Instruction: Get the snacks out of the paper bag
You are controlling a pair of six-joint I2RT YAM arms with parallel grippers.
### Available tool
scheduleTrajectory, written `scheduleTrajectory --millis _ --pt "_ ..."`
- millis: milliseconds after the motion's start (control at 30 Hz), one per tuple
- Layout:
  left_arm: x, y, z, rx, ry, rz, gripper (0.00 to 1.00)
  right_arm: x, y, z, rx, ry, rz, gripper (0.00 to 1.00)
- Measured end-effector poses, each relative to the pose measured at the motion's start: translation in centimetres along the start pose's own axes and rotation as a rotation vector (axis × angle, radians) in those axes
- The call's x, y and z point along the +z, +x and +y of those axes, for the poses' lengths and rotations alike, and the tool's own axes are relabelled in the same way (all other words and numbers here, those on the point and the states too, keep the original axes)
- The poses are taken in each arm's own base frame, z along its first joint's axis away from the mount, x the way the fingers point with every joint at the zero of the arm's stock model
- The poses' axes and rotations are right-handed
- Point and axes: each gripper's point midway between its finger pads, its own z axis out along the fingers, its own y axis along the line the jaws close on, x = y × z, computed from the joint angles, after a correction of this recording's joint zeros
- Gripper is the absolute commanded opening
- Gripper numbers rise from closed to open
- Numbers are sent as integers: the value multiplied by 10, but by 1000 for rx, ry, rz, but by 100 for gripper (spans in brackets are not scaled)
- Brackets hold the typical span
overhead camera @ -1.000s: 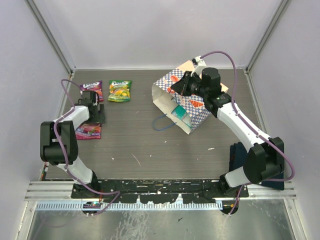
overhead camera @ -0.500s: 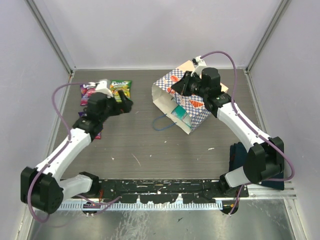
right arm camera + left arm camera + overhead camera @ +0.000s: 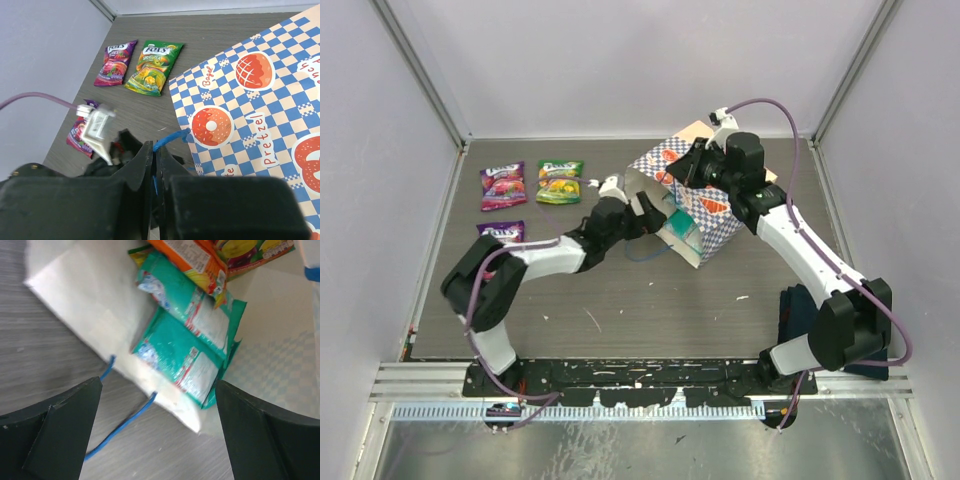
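The paper bag (image 3: 705,205) lies on its side, its mouth facing left. My right gripper (image 3: 677,172) (image 3: 156,148) is shut on the bag's upper blue cord handle (image 3: 172,138) and holds the mouth up. My left gripper (image 3: 646,212) (image 3: 157,385) is open just in front of the mouth. Inside lie two teal snacks (image 3: 182,355) (image 3: 192,307), an orange one (image 3: 192,255) and a green one (image 3: 252,250) deeper in. Three snacks lie on the table at the left: purple (image 3: 503,186), green (image 3: 560,182) and another purple (image 3: 500,232).
The bag's lower blue handle (image 3: 120,425) (image 3: 645,250) trails on the table before the mouth. A dark blue cloth (image 3: 794,310) lies by the right arm's base. Grey walls enclose the table on three sides.
My left arm swung from the packets at the far left across to the bag's mouth, its gripper staying open. The right gripper kept its hold on the handle.
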Motion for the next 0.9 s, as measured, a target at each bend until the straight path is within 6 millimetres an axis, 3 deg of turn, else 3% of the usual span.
scheduleTrajectory --millis 100,200,400,567,733,900 --pt "27 7 -15 -36 19 -20 84 -5 -5 2 -3 6 -13 1" --pt "50 12 -27 -45 48 -45 80 -10 -9 4 -6 14 -24 1" --pt "86 16 -33 12 19 -88 70 -15 -12 5 -11 21 -32 1" --pt "95 21 -13 106 -47 -102 56 -17 -13 6 -18 23 -36 1" --pt "98 32 8 189 -105 -77 51 -17 -13 5 -27 24 -35 1" --pt "99 38 14 232 -117 -56 49 -17 -13 5 -32 24 -36 1"
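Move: The lower green packet lies inside the open paper bag, about 9 cm to the left gripper's right, 3 cm ahead and 9 cm below. The upper green packet is some 4 cm farther in than the lower one, with the orange packet about 8 cm farther in than the lower one and just above it. From the right gripper, holding the blue handle, the lower green packet is roughly 26 cm below, 3 cm back and 4 cm right. Bring the left gripper right and forward into the mouth of the paper bag, some 9 cm towards the near corner of the lower green packet, then sink about 5 cm over it while rolling its left side up some 15 degrees. Narrow the wide-open fingers to about half on the way, without gripping yet. Keep the right fingers shut on the blue handle and raise it a couple of centimetres. ##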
